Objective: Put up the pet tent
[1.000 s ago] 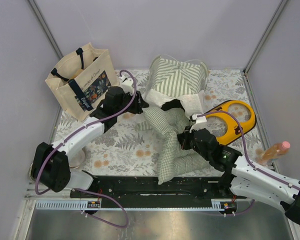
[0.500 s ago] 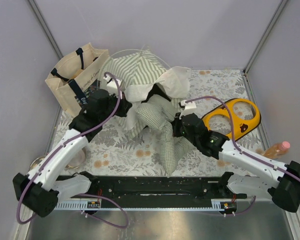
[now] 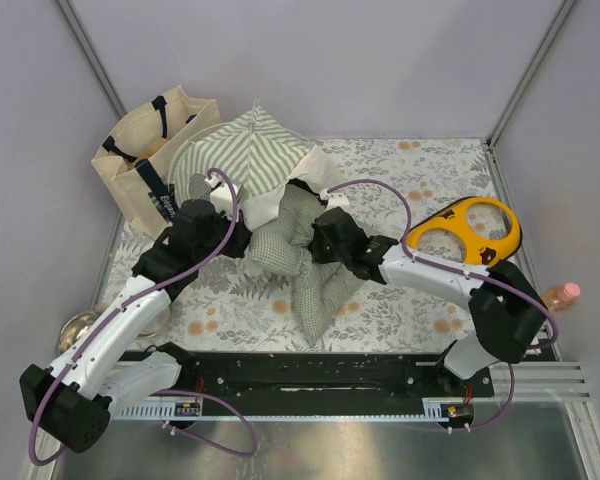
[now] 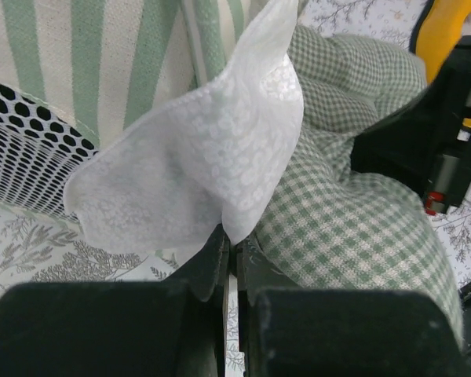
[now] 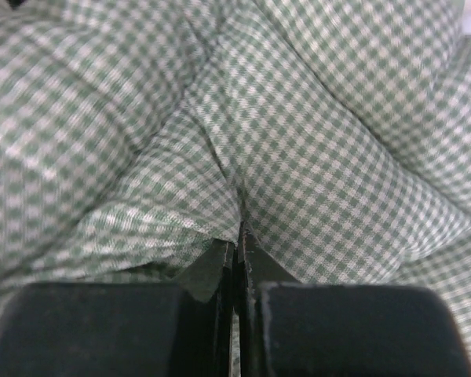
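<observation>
The pet tent (image 3: 242, 148), green-and-white striped, lies crumpled at the back left against the tote bag. In the left wrist view I see its stripes (image 4: 102, 55), its mesh panel (image 4: 23, 149) and a white lacy flap (image 4: 204, 149). My left gripper (image 4: 234, 238) is shut on the flap's lower corner; from above it (image 3: 248, 222) sits at the tent's front edge. A green checked cushion (image 3: 305, 262) lies bunched in front of the tent. My right gripper (image 5: 237, 236) is shut on a fold of the cushion (image 5: 322, 157), near the cushion's top (image 3: 312, 233) in the top view.
A beige tote bag (image 3: 145, 165) stands at the back left. To the right lies a yellow two-holed object (image 3: 467, 232), and a bottle (image 3: 563, 294) by the right edge. A metal bowl (image 3: 75, 327) sits at the near left. Grey walls enclose the floral mat (image 3: 420, 170).
Both arms swung left. The tent moved from back centre to back left and its flap is now pinched by my left gripper, which shut. The cushion was dragged left with my right gripper.
</observation>
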You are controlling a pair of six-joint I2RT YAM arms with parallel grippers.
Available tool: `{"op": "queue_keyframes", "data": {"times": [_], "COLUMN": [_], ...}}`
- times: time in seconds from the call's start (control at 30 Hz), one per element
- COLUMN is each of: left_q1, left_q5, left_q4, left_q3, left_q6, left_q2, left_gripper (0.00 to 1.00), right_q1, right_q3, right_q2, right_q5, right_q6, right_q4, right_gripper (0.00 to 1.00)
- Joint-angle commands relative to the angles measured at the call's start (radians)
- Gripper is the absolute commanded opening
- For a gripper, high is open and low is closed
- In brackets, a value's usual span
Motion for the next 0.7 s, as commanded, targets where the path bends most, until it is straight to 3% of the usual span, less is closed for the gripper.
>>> {"op": "queue_keyframes", "data": {"times": [0.0,0.1,0.3,0.4,0.53,0.67], "left_q1": [0.001,0.001,0.0,0.0,0.001,0.0], "left_q5": [0.005,-0.018,-0.055,-0.074,-0.081,-0.106], "left_q4": [0.021,0.064,0.101,0.092,0.087,0.076], "left_q3": [-0.033,-0.072,-0.102,-0.096,-0.082,-0.063], "left_q6": [-0.068,-0.126,-0.182,-0.182,-0.174,-0.163], "left_q2": [-0.03,-0.028,-0.002,0.014,0.033,0.053], "left_gripper": [0.0,0.0,0.0,0.0,0.0,0.0], "right_q1": [-0.02,-0.02,-0.02,-0.02,-0.02,-0.016], "right_q3": [0.071,-0.023,-0.135,-0.17,-0.216,-0.236], "right_q2": [0.079,0.043,-0.074,-0.159,-0.29,-0.307], "right_q5": [0.08,0.0,-0.124,-0.135,-0.198,-0.466], "right_q6": [0.132,0.073,-0.053,-0.093,-0.18,-0.286], "right_q4": [0.031,0.16,0.208,0.173,0.15,0.163], "right_gripper": [0.0,0.06,0.65,0.84,0.99,0.99]}}
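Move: The tent opening lies about 13 cm ahead of my right hand, 2 cm to the left and 3 cm lower. The checkered mat I still pinch bunches under that hand, its middle 2 cm back, 2 cm left and 5 cm down; the white flap is some 8 cm ahead, 11 cm left, level in height. From my left hand, still gripping the flap's edge, the opening is 13 cm ahead, 12 cm right and 4 cm down. I push the pinched mat down about 2.5 cm with my right hand, spread those fingers wide to let go, then draw back and up, roughly 5 cm back and 6 cm up, turning about 15 degrees counter-clockwise away from the tent opening. My left hand keeps its pinch on the white flap, sinks 2 cm and edges forward. ##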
